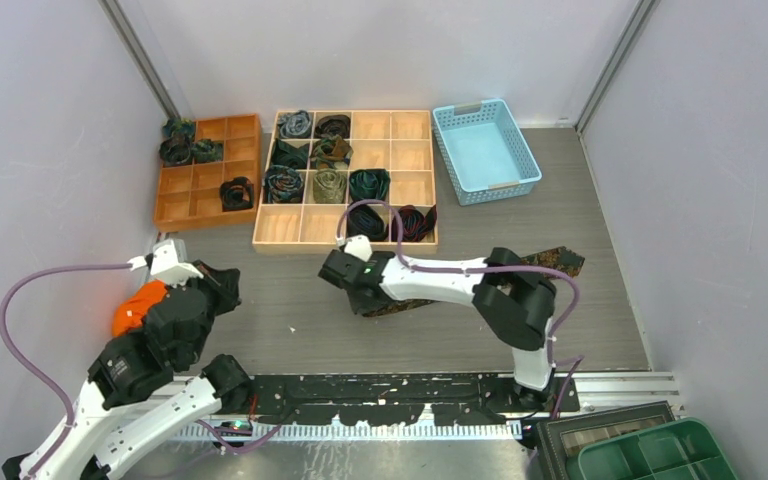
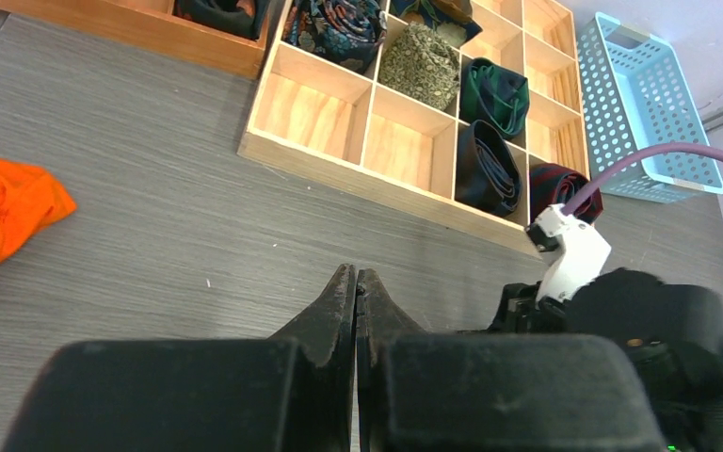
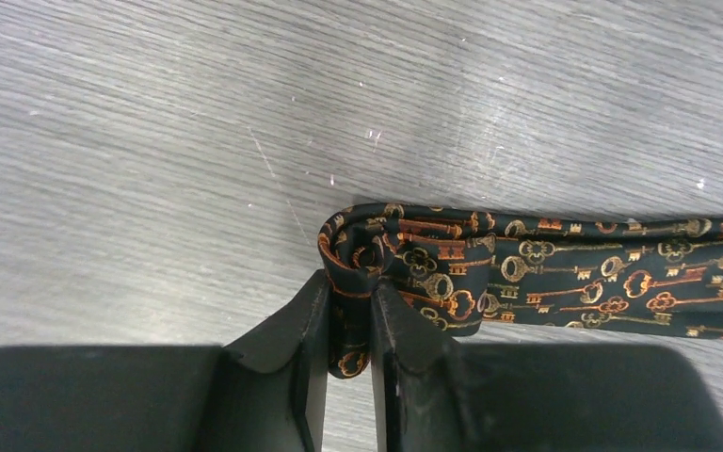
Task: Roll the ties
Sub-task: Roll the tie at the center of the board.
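A black tie with gold and orange keys (image 3: 565, 273) lies as a long strip on the grey table; it also shows in the top view (image 1: 550, 262), running from under the right arm to the right. Its near end is folded into a small tight coil. My right gripper (image 3: 348, 297) is shut on that coiled end, seen in the top view at table centre (image 1: 360, 290). My left gripper (image 2: 356, 282) is shut and empty, high over bare table at the left (image 1: 222, 285). Several rolled ties sit in the light wooden grid tray (image 1: 405, 242) and the orange tray (image 1: 175, 205).
An orange cloth lump (image 1: 135, 308) lies beside the left arm, also in the left wrist view (image 2: 0, 212). A light blue basket (image 1: 485, 150) stands at the back right. A green bin (image 1: 660, 455) sits at the bottom right corner.
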Motion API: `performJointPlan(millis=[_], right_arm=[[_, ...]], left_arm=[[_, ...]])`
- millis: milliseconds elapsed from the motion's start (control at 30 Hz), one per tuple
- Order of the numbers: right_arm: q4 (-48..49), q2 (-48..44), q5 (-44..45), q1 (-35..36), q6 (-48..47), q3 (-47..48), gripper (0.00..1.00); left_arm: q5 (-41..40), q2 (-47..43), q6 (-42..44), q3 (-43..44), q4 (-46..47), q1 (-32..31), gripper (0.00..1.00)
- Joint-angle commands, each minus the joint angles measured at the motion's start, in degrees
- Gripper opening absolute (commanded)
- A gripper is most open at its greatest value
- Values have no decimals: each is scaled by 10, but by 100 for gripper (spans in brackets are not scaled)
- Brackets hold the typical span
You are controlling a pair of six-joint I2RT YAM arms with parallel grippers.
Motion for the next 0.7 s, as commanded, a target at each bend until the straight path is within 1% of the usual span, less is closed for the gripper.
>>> performJointPlan(millis=[0, 167, 367, 567, 667], right_arm=[[141, -88, -125, -27, -2, -57, 23], [237, -132, -242, -57, 16, -118, 22], [356, -172, -349, -100, 58, -200, 20], [498, -198, -418, -150, 113, -303, 20], [530, -207, -439, -174, 121, -337, 20]], left_arm=[[9, 28, 24, 15, 52, 0, 0], [19, 51, 32, 18, 76, 0, 0], [32, 90, 39, 22, 107, 0, 0], [55, 136, 42, 21, 149, 0, 0], [65, 160, 45, 22, 169, 1, 0]])
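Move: The tie's rolled end sits between the right fingers, right at the hand point, and its flat strip runs off from there, its middle about 24 cm to the right and 5 cm ahead, on the table some 3 cm below. In the organizer, the dark roll lies about 17 cm straight ahead and the red-striped roll 17 cm ahead and 9 cm right. From the left hand the rolled end lies roughly 22 cm right, 3 cm ahead and 22 cm below. Still pinching the roll, right hand rises about 3 cm, fingertips swinging 45 degrees leftward; left hand approaches rightward. ##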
